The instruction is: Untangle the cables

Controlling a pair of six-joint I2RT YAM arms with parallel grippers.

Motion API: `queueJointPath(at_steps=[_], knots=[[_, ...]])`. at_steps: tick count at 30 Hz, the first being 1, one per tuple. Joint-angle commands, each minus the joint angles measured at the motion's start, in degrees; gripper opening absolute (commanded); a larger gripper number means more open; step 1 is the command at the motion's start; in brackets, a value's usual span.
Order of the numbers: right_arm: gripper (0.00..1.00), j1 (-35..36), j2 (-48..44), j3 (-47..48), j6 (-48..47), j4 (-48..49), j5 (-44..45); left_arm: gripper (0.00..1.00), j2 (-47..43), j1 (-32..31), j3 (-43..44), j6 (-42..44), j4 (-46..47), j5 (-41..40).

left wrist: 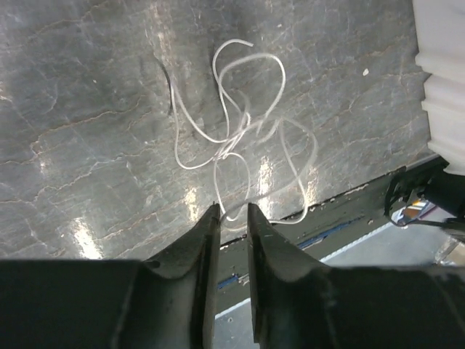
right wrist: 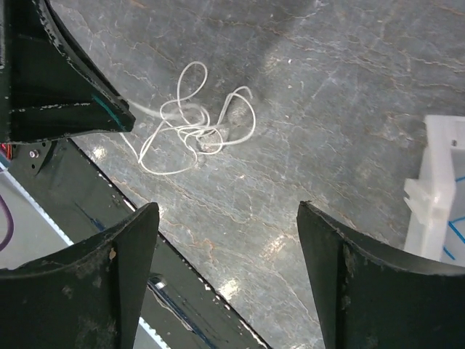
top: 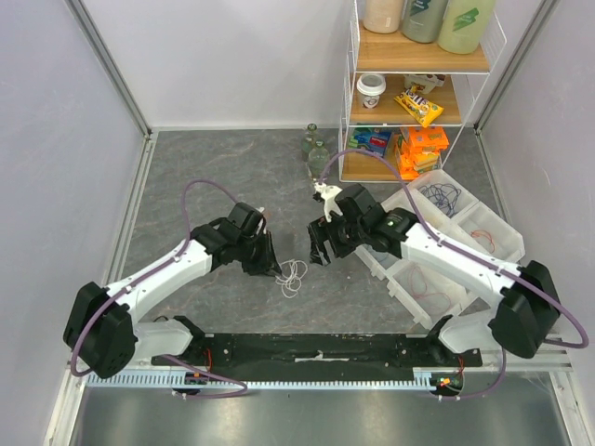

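A thin white cable (top: 294, 276) lies in a small loose tangle on the grey table between my two grippers. It also shows in the left wrist view (left wrist: 240, 131) and the right wrist view (right wrist: 196, 127). My left gripper (top: 277, 268) sits low at the tangle's left edge. Its jaws (left wrist: 232, 212) stand a narrow gap apart, with a loop of the cable at the tips. Its finger (right wrist: 65, 87) shows with a strand running to its tip. My right gripper (top: 321, 253) is wide open and empty (right wrist: 227, 211), just right of the tangle.
A white compartment tray (top: 502, 228) stands at the right, holding a blue cable (top: 444, 197), a red one (top: 483, 237) and an orange one (top: 426, 282). A wire shelf with snacks (top: 418, 102) and glass bottles (top: 316, 149) are at the back. A black rail (top: 316, 348) runs along the near edge.
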Motion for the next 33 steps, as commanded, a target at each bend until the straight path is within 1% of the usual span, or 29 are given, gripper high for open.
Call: queueJointPath(at_steps=[1,4,5,7,12,16,18,19,24,27,32,33], knots=[[0.83,0.12,5.05,2.49,-1.60,2.35,-4.44,0.41,-1.74,0.22,-0.62,-3.41,3.43,-3.58],[0.83,0.91,8.13,3.72,0.49,4.28,-4.27,0.55,-8.49,0.13,-1.93,-4.55,0.53,-4.99],[0.83,1.34,8.66,3.89,0.94,5.16,-4.10,0.59,-10.52,0.30,-2.29,-4.56,-0.43,-5.78],[0.83,1.87,9.98,3.89,1.56,6.74,-3.48,0.61,-13.95,0.39,-3.08,-4.47,-4.03,-7.27],[0.83,4.15,15.33,4.94,0.33,8.06,-2.78,0.62,-21.51,0.30,-4.14,-6.83,-11.68,-8.33],[0.84,8.37,19.64,7.67,-0.81,8.06,0.64,0.62,-30.73,0.39,-4.49,-11.84,-16.69,-12.45],[0.84,9.69,21.75,8.98,-0.47,7.54,3.62,0.62,-35.83,0.39,-4.49,-14.65,-18.19,-13.52],[0.84,10.22,23.33,9.60,0.15,7.10,5.55,0.62,-38.03,0.30,-4.66,-15.88,-18.72,-15.43],[0.82,13.91,29.31,13.29,-0.64,3.77,11.71,0.62,-44.54,0.30,-7.12,-21.42,-18.99,-16.07],[0.78,16.28,30.63,14.61,-0.90,2.53,17.07,0.61,-46.48,0.39,-8.44,-23.71,-19.43,-15.72],[0.59,16.82,31.43,15.32,-0.90,1.47,22.18,0.61,-47.01,0.39,-9.94,-25.30,-18.20,-15.36],[0.53,16.82,31.43,15.41,-1.42,1.47,22.44,0.61,-46.84,0.39,-9.94,-25.30,-17.94,-15.28]])
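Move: The white cable's tangle lies about 8 cm to the right hand's left, 4 cm back and some 14 cm below. The white tray's middle is roughly 26 cm to that hand's right and 2 cm farther out; the nearer glass bottle stands about 18 cm straight ahead. From the left hand, the white cable is some 4 cm right, 2 cm back and 8 cm below. Right hand sinks 12 cm and left 8 cm onto white cable, starting to close; left hand opens, retreats left. ##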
